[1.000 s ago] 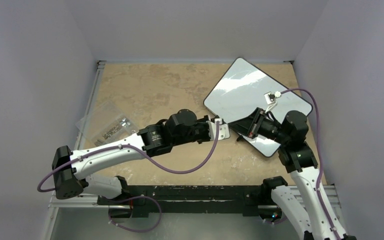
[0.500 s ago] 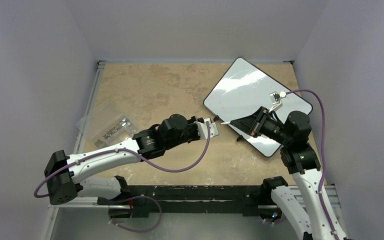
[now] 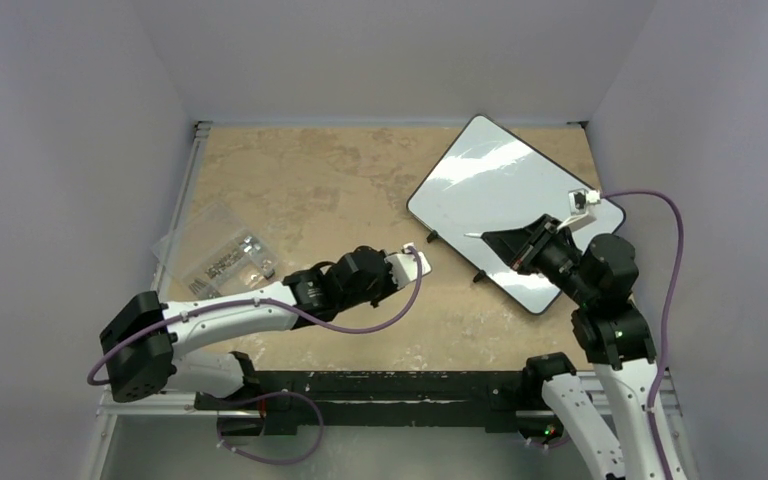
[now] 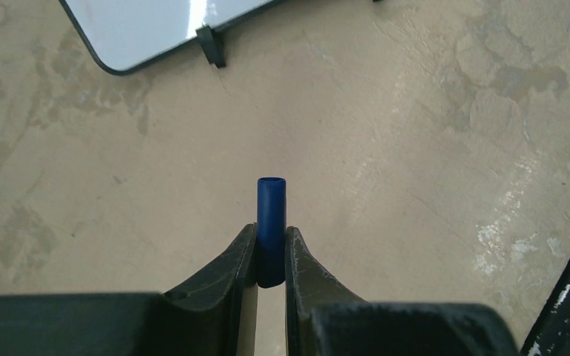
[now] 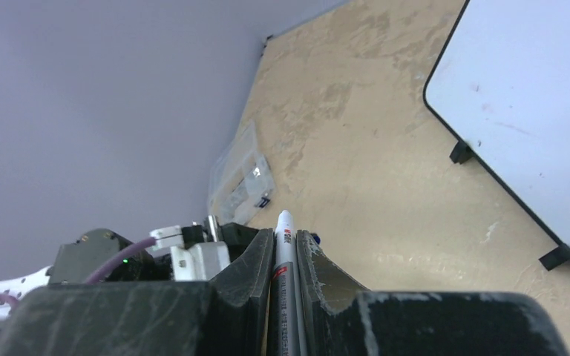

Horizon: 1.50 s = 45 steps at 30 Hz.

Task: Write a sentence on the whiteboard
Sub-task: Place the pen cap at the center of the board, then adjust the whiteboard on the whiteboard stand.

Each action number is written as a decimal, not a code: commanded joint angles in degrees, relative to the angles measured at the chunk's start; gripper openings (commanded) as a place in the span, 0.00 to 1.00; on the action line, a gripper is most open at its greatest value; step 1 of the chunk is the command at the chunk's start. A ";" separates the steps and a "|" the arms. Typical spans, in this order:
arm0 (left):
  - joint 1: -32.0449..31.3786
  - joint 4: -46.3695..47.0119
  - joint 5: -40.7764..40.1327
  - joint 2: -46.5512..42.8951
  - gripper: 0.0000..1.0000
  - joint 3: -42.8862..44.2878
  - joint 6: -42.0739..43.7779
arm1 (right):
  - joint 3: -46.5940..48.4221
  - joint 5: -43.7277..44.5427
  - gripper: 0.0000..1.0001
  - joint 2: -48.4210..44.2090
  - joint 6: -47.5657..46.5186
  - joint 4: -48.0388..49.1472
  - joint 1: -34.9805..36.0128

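Observation:
The whiteboard (image 3: 500,185) lies tilted at the back right of the table, its glossy white face bare. The sentence does not show on it. My right gripper (image 3: 495,238) hovers over the board's near left edge, shut on a white marker (image 5: 285,245) whose uncapped tip (image 3: 470,236) points left. My left gripper (image 3: 407,270) sits lower and to the left over the bare tabletop, shut on the marker's blue cap (image 4: 272,222), which sticks out past the fingertips. In the left wrist view a corner of the whiteboard (image 4: 156,30) and one black foot (image 4: 211,48) lie ahead.
A clear plastic bag (image 3: 210,250) of small parts lies at the left side of the table, also seen as the bag (image 5: 245,178) in the right wrist view. A black rail (image 3: 380,385) runs along the near edge. Grey walls enclose the table.
The two grippers were together at the board's near left edge and have parted. The left arm drew back left and nearer with the cap. The right gripper shifted right with the marker.

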 commanded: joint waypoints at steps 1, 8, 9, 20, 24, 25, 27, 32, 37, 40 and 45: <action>0.17 3.99 3.20 2.23 0.00 -3.50 -9.02 | 0.58 7.98 0.00 -2.77 -1.49 0.12 0.00; 0.17 9.44 4.56 6.79 0.00 -5.68 -11.57 | 0.95 10.68 0.00 -2.79 -1.56 0.32 -0.01; 0.17 9.90 4.70 7.34 0.00 -5.77 -13.07 | 1.46 11.94 0.00 -2.97 -1.87 0.06 -0.01; 0.17 14.38 4.07 15.34 0.23 -6.49 -19.29 | 7.35 21.46 0.00 -2.35 -5.94 -3.78 -0.02; 0.17 12.74 2.55 16.09 0.47 -4.87 -20.15 | 8.09 23.73 0.00 -2.58 -6.92 -4.94 -0.04; 0.17 12.34 2.47 15.93 0.52 -4.24 -20.19 | 8.46 24.70 0.00 -2.43 -7.33 -5.55 -0.01; 0.17 10.92 2.69 15.24 0.60 -2.35 -19.86 | 9.37 27.03 0.00 -1.97 -8.18 -6.78 -0.02; 0.57 5.23 3.80 13.22 0.62 5.70 -17.07 | 13.06 32.03 0.00 -0.20 -8.90 -7.65 -0.02; 4.95 -2.15 7.96 15.71 0.62 19.32 -15.29 | 16.90 34.32 0.00 2.56 -9.18 -6.19 -0.01; 9.38 -4.92 12.85 19.53 0.63 28.72 -15.37 | 18.45 33.31 0.00 3.72 -8.95 -5.72 -0.03; 19.65 -6.98 29.88 28.67 0.63 42.68 -17.44 | 18.46 32.13 0.00 3.33 -8.98 -5.48 -0.06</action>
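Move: Below the left hand, which already holds the pen cap, the bare tabletop spot for it lies about 13 cm down, 2 cm back and 1 cm to the right. From this hand, the whiteboard's left clip is some 12 cm ahead and 8 cm right, its right clip 4 cm ahead and 17 cm right, both 14 cm lower. The right hand, holding the pen, has the whiteboard's middle 17 cm ahead, 8 cm right and 30 cm below, the bare spot 1 cm back, 16 cm left, 29 cm below. Lowering the pen cap about 12 cm almost straight down to the bare table, the left hand tips its fingers some 20 degrees further down, opens and lets go, then climbs quickly, forward and to the right towards the whiteboard. The right hand keeps its grip on the pen, drifting about 9 cm right and 8 cm up while turning clockwise some 30 degrees. ##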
